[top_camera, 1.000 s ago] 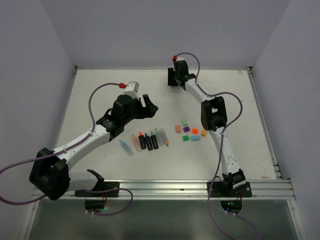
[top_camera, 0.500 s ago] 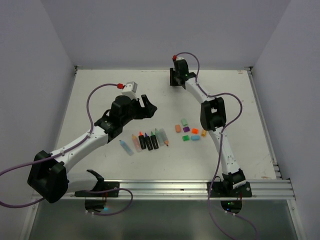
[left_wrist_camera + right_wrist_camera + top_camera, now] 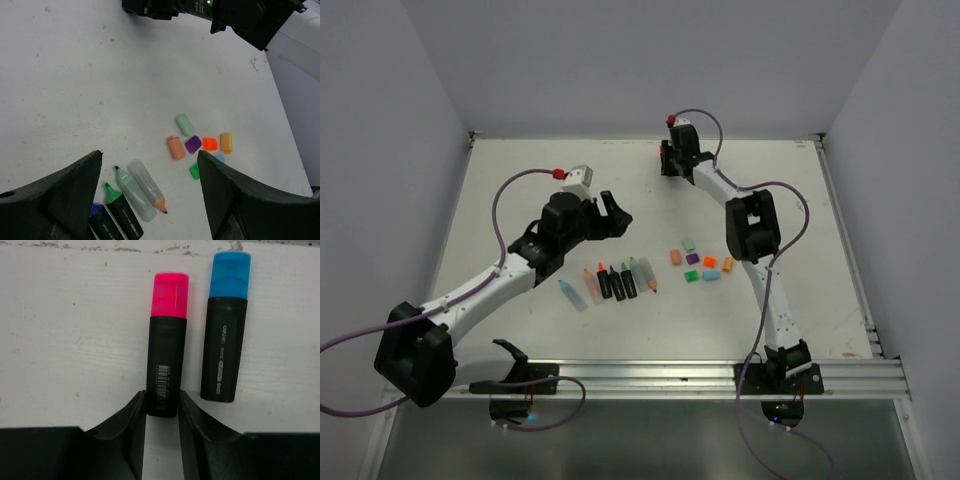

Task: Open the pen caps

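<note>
Two capped highlighters lie side by side at the table's far edge in the right wrist view: one with a pink cap and one with a blue cap, both on black bodies. My right gripper is shut on the tail end of the pink-capped pen's body, a finger pressed to each side. Several loose pen caps in orange, purple, green, mint and blue lie mid-table. My left gripper hangs open above the table behind a row of uncapped pens.
The uncapped pens lie in a row left of the loose caps. The right arm reaches over the table to the back edge. The blue-capped pen's body lies just right of my right fingers.
My right gripper's jaws have narrowed onto the pink-capped pen at the back edge. The left arm has shifted slightly and its jaws stay wide.
</note>
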Controlling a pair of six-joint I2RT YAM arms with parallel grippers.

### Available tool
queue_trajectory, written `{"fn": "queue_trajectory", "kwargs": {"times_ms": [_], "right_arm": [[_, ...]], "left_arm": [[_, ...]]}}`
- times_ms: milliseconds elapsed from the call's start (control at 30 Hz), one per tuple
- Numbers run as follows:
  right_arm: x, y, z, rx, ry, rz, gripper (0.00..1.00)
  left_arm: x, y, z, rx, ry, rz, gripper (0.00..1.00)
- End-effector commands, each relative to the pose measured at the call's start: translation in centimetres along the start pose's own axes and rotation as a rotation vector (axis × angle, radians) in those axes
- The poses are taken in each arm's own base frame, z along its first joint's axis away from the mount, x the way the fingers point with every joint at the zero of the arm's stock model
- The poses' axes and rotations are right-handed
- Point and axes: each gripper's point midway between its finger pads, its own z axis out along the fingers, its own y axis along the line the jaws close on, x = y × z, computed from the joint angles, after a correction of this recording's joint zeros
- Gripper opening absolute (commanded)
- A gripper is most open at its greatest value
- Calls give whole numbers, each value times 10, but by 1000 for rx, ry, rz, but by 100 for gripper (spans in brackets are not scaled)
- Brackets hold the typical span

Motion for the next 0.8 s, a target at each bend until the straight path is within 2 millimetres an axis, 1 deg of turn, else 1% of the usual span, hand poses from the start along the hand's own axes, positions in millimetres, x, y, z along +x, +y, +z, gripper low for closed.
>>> {"fn": "queue_trajectory", "kwargs": {"times_ms": [0, 33, 67, 100, 133, 167, 200, 233, 267, 300, 333, 367, 400, 467, 500, 533, 567, 600, 633, 667, 700, 733, 767], "right_arm": [[22, 6, -18, -33, 55, 2, 0], [15, 11, -22, -47, 26, 5, 0], [18, 13, -33, -54, 27, 5, 0], [12, 17, -39, -67, -1, 6, 0], [13, 19, -44, -76, -5, 8, 0], [-3, 24, -61, -95, -44, 13, 0], [11, 26, -64, -110, -28, 11, 0], [11, 26, -72, -112, -35, 13, 0], [-1, 29, -87, -121, -65, 20, 0], [13, 27, -92, -122, -51, 22, 0], [17, 32, -100, -155, -45, 28, 0], [22, 33, -108, -163, -37, 40, 0], [20, 35, -123, -183, -65, 44, 0], [24, 38, -139, -201, -69, 49, 0], [30, 43, -155, -214, -73, 41, 0], [30, 46, -164, -221, -82, 37, 0], [46, 45, -169, -222, -60, 36, 0], [37, 52, -187, -243, -90, 33, 0], [40, 55, -193, -249, -87, 34, 0], [55, 55, -198, -256, -61, 37, 0], [58, 65, -208, -280, -62, 24, 0], [53, 69, -222, -294, -83, 21, 0], [65, 69, -228, -301, -62, 24, 0]], "left_arm": [[-6, 2, -9, 0, -24, -18, 80], [-5, 1, -9, 2, -21, -25, 80], [-3, 3, -10, 1, -16, -30, 79], [-4, 2, -12, 6, -18, -33, 79], [-3, 3, -13, 5, -19, -40, 80], [-3, 3, -14, 6, -18, -45, 80], [-3, -1, -17, 27, -13, -52, 80], [-2, -2, -17, 32, -11, -63, 79], [-2, -4, -18, 46, -4, -70, 80], [-2, -6, -19, 58, -5, -76, 79], [-2, -8, -19, 68, 0, -91, 80], [0, -13, -20, 94, 15, -97, 80], [-1, -15, -19, 107, 18, -113, 80], [1, -21, -19, 149, 44, -127, 80], [5, -21, -16, 154, 63, -133, 80], [5, -24, -15, 166, 71, -145, 80], [8, -26, -14, 182, 94, -155, 80], [8, -28, -12, 197, 98, -173, 80], [11, -30, -11, 211, 108, -183, 80], [14, -32, -10, 232, 127, -196, 80], [12, -36, -9, 250, 125, -212, 80], [14, -36, -9, 256, 131, -223, 80], [13, -40, -8, 278, 136, -229, 80]]}}
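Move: The right gripper already holds the pink-capped pen near its butt end, low at the table. The open left gripper, where the pen is headed, is about 30 cm back, 11 cm left and 16 cm higher. From the right gripper, the blue-capped pen lies 5 cm ahead and 4 cm right, the pale green cap 26 cm back and 5 cm right, and the orange cap 30 cm back and 2 cm right. From the left gripper, the pink-capped pen is roughly 34 cm ahead, 11 cm right and 17 cm below. Keep the right fingers shut on the pink-capped pen and draw it straight back towards the open left gripper, about 21 cm and gathering speed. Stay low for the first half, then climb some 7 cm while turning the hand slightly counter-clockwise. Meanwhile ease the left gripper a couple of centimetres back and right, rolling its left side down and tipping its open fingers a little downward. ##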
